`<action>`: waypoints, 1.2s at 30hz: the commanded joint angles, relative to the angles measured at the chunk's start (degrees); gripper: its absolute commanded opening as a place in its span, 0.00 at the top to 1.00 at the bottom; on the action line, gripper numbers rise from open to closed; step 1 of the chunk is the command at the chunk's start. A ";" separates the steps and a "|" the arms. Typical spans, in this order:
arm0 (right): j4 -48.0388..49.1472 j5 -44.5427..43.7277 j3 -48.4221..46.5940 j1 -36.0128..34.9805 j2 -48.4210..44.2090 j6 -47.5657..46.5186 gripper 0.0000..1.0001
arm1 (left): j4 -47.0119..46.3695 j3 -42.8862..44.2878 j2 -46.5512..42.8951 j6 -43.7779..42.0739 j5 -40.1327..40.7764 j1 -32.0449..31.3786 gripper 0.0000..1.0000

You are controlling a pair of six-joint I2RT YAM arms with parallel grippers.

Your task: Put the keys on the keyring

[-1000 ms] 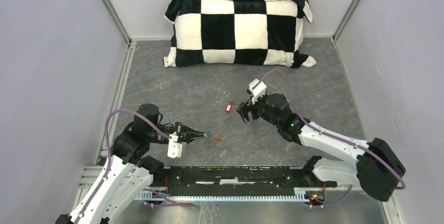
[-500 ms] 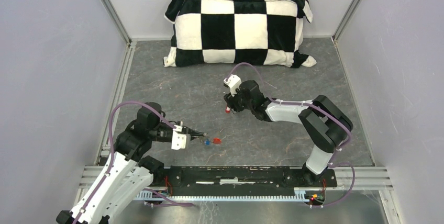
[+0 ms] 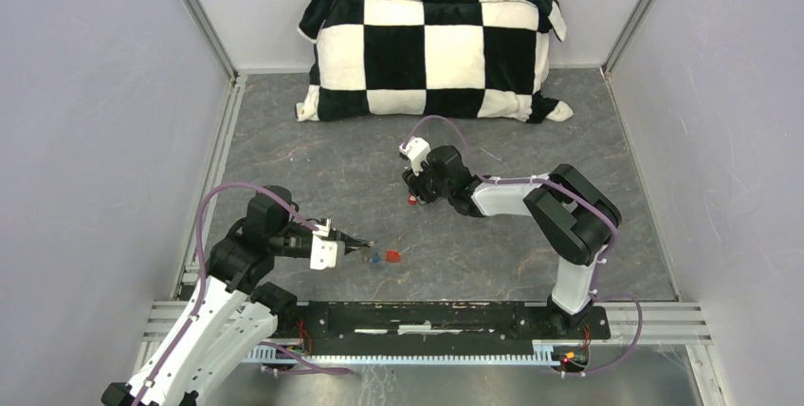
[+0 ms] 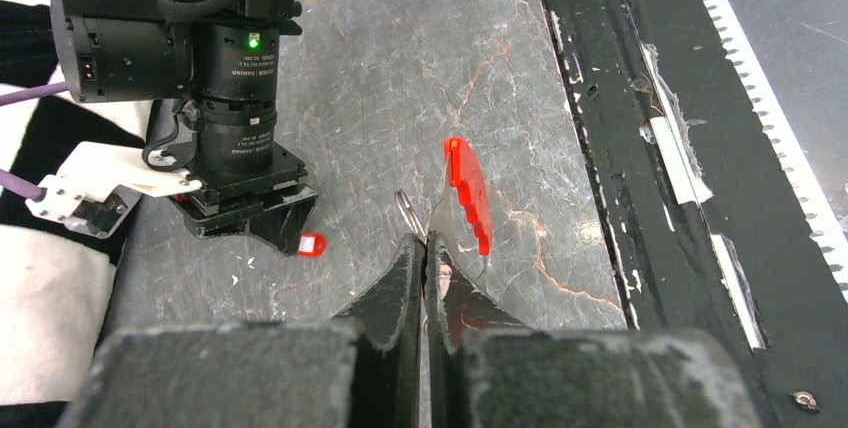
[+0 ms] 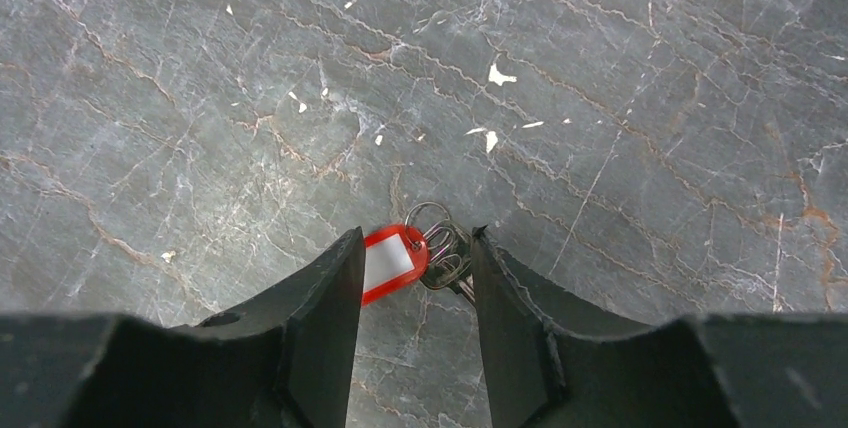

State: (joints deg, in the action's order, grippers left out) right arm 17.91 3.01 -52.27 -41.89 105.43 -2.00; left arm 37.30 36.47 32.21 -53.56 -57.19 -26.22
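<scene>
A bunch of small silver keys with a red-and-white tag lies on the grey table; in the top view the tag shows as a red spot. My right gripper points down over the bunch, jaws half closed, one finger on each side, tips close to or touching it. My left gripper is shut on a thin wire keyring. A red tag stands edge-on just past its tips. In the top view red and blue tags sit at the left gripper.
A black-and-white checkered pillow lies at the back of the table. A black rail with the arm bases runs along the near edge. Grey walls enclose the table on the left, right and back.
My right arm has reached left and forward until its gripper is down over the red-and-white tag, and its jaws have narrowed. My left gripper has stayed shut, nearly in place.
</scene>
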 commanded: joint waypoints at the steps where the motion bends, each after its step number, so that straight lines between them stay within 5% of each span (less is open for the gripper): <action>1: 1.28 -0.30 -2.07 -0.12 0.72 -0.90 0.52 | -2.90 1.27 -0.46 2.56 -0.69 -0.06 0.98; 8: 3.24 -1.46 -1.72 -0.09 1.06 -0.74 0.73 | -3.40 1.49 -0.48 3.16 -0.99 -0.06 0.98; 12: 2.83 -1.81 -1.86 -0.08 1.68 -0.48 0.76 | -3.53 1.92 -0.31 3.31 -1.16 -0.06 0.98; 18: 2.79 -0.04 -1.44 -0.04 1.57 -0.50 1.00 | -3.71 2.22 0.31 3.63 -1.75 -0.07 0.98; 36: 12.43 12.79 22.30 -0.10 -16.63 6.57 1.00 | -3.72 2.69 -0.39 4.44 -2.47 -0.06 0.98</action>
State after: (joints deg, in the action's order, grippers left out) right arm 25.78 13.72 -34.52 -41.95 92.14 1.39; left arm 35.86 36.82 32.25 -51.83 -57.47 -26.22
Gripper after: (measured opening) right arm 0.010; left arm 0.043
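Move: The key with the red tag lies on the table practically at the right hand's point, about 1 cm to its left and 1 cm below, between the half-open fingers. From the right hand, the keyring in the left gripper is roughly 22 cm back, 8 cm left and 15 cm higher; the red handle hanging on it is some 23 cm back, 5 cm left and 14 cm up. From the left hand, that key is about 22 cm ahead, 10 cm right and 18 cm down. The right hand stays low over the red-tagged key while its fingers, half open and pointing forward-left and down, close all the way without keeping hold of the key. Then, still shut and empty, it draws back about 7.5 cm and some 2 cm to the right, barely a centimetre higher and with the wrist turning roughly 10 degrees, away from the key, while the left hand keeps the keyring pinched in place. ##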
